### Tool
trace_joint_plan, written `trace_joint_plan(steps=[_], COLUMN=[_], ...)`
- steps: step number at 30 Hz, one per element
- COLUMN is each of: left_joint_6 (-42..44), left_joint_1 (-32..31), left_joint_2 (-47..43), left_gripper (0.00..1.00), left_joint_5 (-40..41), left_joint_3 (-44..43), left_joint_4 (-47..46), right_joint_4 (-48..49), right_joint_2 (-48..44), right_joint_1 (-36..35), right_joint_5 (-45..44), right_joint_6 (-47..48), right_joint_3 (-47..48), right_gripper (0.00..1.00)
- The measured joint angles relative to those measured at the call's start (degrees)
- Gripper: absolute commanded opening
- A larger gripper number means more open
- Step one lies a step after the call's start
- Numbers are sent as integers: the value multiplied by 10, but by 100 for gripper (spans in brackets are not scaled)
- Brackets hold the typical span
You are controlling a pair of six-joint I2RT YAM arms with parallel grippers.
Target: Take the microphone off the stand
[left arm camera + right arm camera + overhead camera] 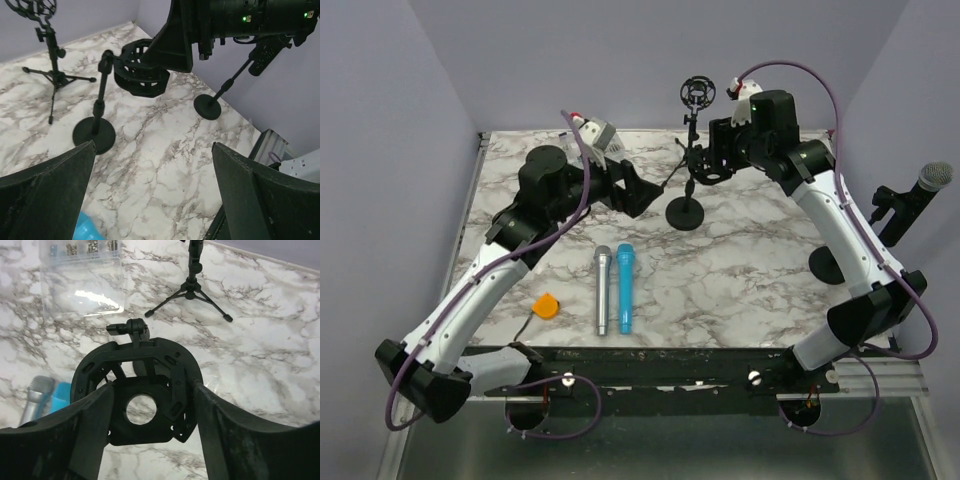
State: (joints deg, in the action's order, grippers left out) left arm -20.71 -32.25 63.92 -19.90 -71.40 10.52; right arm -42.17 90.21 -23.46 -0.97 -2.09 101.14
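Observation:
A microphone (934,177) with a grey mesh head sits in the clip of a black stand (827,265) at the table's right edge. That stand (207,106) also shows in the left wrist view. My right gripper (708,170) (152,387) is far from it, with its fingers (95,425) opening at an empty black shock mount (142,390). This mount tops a round-base stand (685,213) (93,132) in the middle. My left gripper (638,190) (153,145) is open and empty, hovering over bare marble just left of that stand.
A tripod stand with an empty shock mount (697,93) (52,75) stands at the back. A silver microphone (603,290) and a blue one (624,288) lie side by side near the front. An orange object (547,305) lies at the front left. A clear plastic box (82,285) sits further back.

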Motion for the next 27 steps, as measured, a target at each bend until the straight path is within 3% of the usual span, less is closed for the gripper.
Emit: trace_joint_plan(steps=[7,16,21,27], left_joint_6=[-55,-185,-220,-244], left_joint_1=[5,31,40,43], left_joint_2=[133,301,404,457], left_gripper=[99,96,97,95], left_joint_5=[-49,-84,-109,-122], left_joint_3=[-103,-239,-324,-352], left_joint_4=[35,43,55,59], right_joint_4=[5,-2,10,21], right_joint_2=[-29,-138,-242,-329], right_joint_1=[-1,-1,0,0], right_joint_5=[-46,-166,-162,-140], right_joint_6=[-75,-156,-186,-195], right_joint_3=[-16,-71,-167,-229], right_gripper=[94,96,97,98])
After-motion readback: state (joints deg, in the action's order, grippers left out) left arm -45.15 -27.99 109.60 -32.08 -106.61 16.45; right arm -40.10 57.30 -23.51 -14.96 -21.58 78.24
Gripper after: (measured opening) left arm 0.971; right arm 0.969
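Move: The round-base stand's empty cradle lies about 11 cm ahead of the left hand, 15 cm to its right and some 11 cm below. From the right hand, at the cradle with its fingers already part open, the cradle's middle is about 2 cm ahead, 3 cm left and 2 cm lower. The tripod stand stands roughly 14 cm beyond the cradle and 2 cm left of it; the blue microphone lies 13 cm behind the left hand, 6 cm to its left, 34 cm below. The right hand spreads its fingers the rest of the way and backs off from the round-base stand's cradle, first rightward and slightly up, then mostly back about 11 cm while turning clockwise. The left hand, wide open throughout, sweeps some 15 cm forward, 10 cm right and 8 cm down towards the same cradle, tipping its fingers down about 35 degrees to bring them close around it. ##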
